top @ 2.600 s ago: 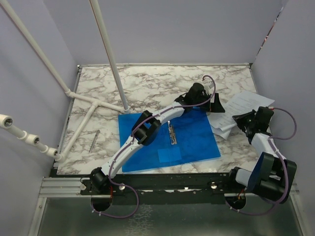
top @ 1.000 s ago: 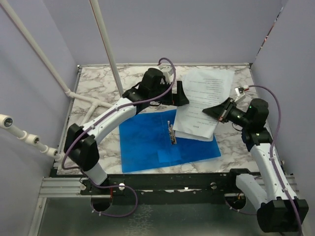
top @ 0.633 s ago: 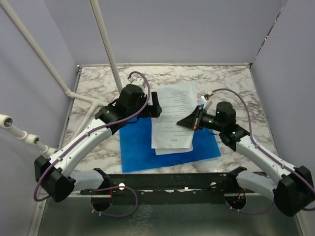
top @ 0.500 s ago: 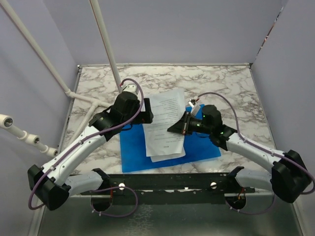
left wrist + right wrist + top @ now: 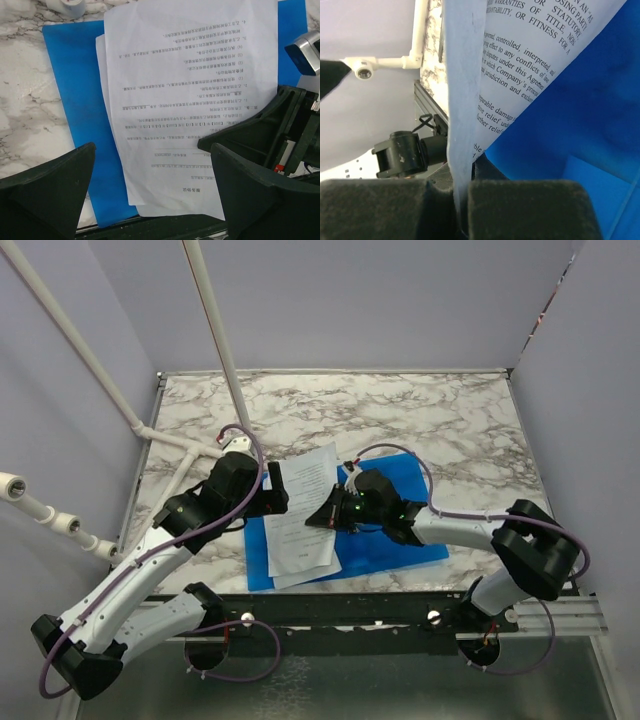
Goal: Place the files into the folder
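Note:
The blue folder (image 5: 405, 540) lies flat near the table's front edge. The files (image 5: 300, 520), white printed sheets, hang over its left half and reach past its near edge. My right gripper (image 5: 325, 515) is shut on their right edge, and the right wrist view shows the files (image 5: 520, 65) pinched between its pads (image 5: 462, 205) above the folder (image 5: 580, 125). My left gripper (image 5: 272, 490) hovers open just left of the sheets. In its own view the wide-apart fingers (image 5: 155, 200) frame the files (image 5: 190, 100) on the folder (image 5: 80, 100). The folder's clip is hidden.
White pipes (image 5: 215, 340) slant up from the table's back left, with a T-joint (image 5: 190, 452) lying on the marble. A black metal rail (image 5: 330, 610) runs along the front edge. Purple walls close in the left, back and right sides.
The right gripper has carried the files from the table's right side leftwards and down over the folder. The left arm has drawn back to the left, still open.

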`<state>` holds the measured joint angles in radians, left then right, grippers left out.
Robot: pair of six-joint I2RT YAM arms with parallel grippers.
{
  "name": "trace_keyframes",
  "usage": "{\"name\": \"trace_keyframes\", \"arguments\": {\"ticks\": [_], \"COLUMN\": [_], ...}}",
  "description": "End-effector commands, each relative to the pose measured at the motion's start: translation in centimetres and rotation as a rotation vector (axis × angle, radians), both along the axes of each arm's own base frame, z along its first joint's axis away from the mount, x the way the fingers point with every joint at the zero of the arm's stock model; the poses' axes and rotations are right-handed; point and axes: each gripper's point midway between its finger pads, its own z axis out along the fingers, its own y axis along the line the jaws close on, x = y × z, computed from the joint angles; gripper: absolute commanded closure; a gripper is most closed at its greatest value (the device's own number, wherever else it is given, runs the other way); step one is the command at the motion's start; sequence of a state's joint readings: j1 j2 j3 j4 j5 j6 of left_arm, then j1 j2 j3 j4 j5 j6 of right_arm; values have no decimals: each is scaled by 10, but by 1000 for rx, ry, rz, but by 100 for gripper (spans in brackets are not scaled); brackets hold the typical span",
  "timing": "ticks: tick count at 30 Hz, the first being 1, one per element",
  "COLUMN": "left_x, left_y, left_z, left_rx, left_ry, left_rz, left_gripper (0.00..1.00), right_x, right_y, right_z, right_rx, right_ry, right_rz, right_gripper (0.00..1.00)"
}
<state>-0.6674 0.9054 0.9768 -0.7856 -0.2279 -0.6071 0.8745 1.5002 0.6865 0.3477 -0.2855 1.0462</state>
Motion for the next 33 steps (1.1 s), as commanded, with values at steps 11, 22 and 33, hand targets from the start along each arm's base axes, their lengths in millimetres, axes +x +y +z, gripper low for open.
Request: {"name": "trace_keyframes", "arguments": {"ticks": [11, 22, 33], "left_x": [-22, -16, -13], "left_y": [21, 27, 17], "left_z": [-45, -85, -128], "left_rx": [42, 33, -49], "left_ry": [108, 173, 175], "left_rz": [71, 242, 265], "left_gripper": [1, 1, 1], "right_x": [1, 0, -2], "right_y": [57, 46, 39], "right_z": [-29, -44, -47], "right_rx": [-33, -115, -157], "right_ry": [50, 41, 24], "right_rz": [-16, -27, -19], "right_gripper": [84, 72, 62]}}
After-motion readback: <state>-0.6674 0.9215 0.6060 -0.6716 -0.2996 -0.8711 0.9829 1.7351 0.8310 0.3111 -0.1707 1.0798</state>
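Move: The right hand already pinches the files' right edge; the middle of the folder's left half, where they go, lies about 9 cm to its left, level ahead and some 10 cm below. The folder's clip is some 5 cm right of that hand and 5 cm ahead. From the open left hand, the files' middle is roughly 4 cm right, 2 cm ahead and 17 cm below; the white pipe's foot is about 13 cm ahead, 8 cm left. The right lowers the files leftward about 5 cm and opens; the open left sinks 13 cm towards them. ##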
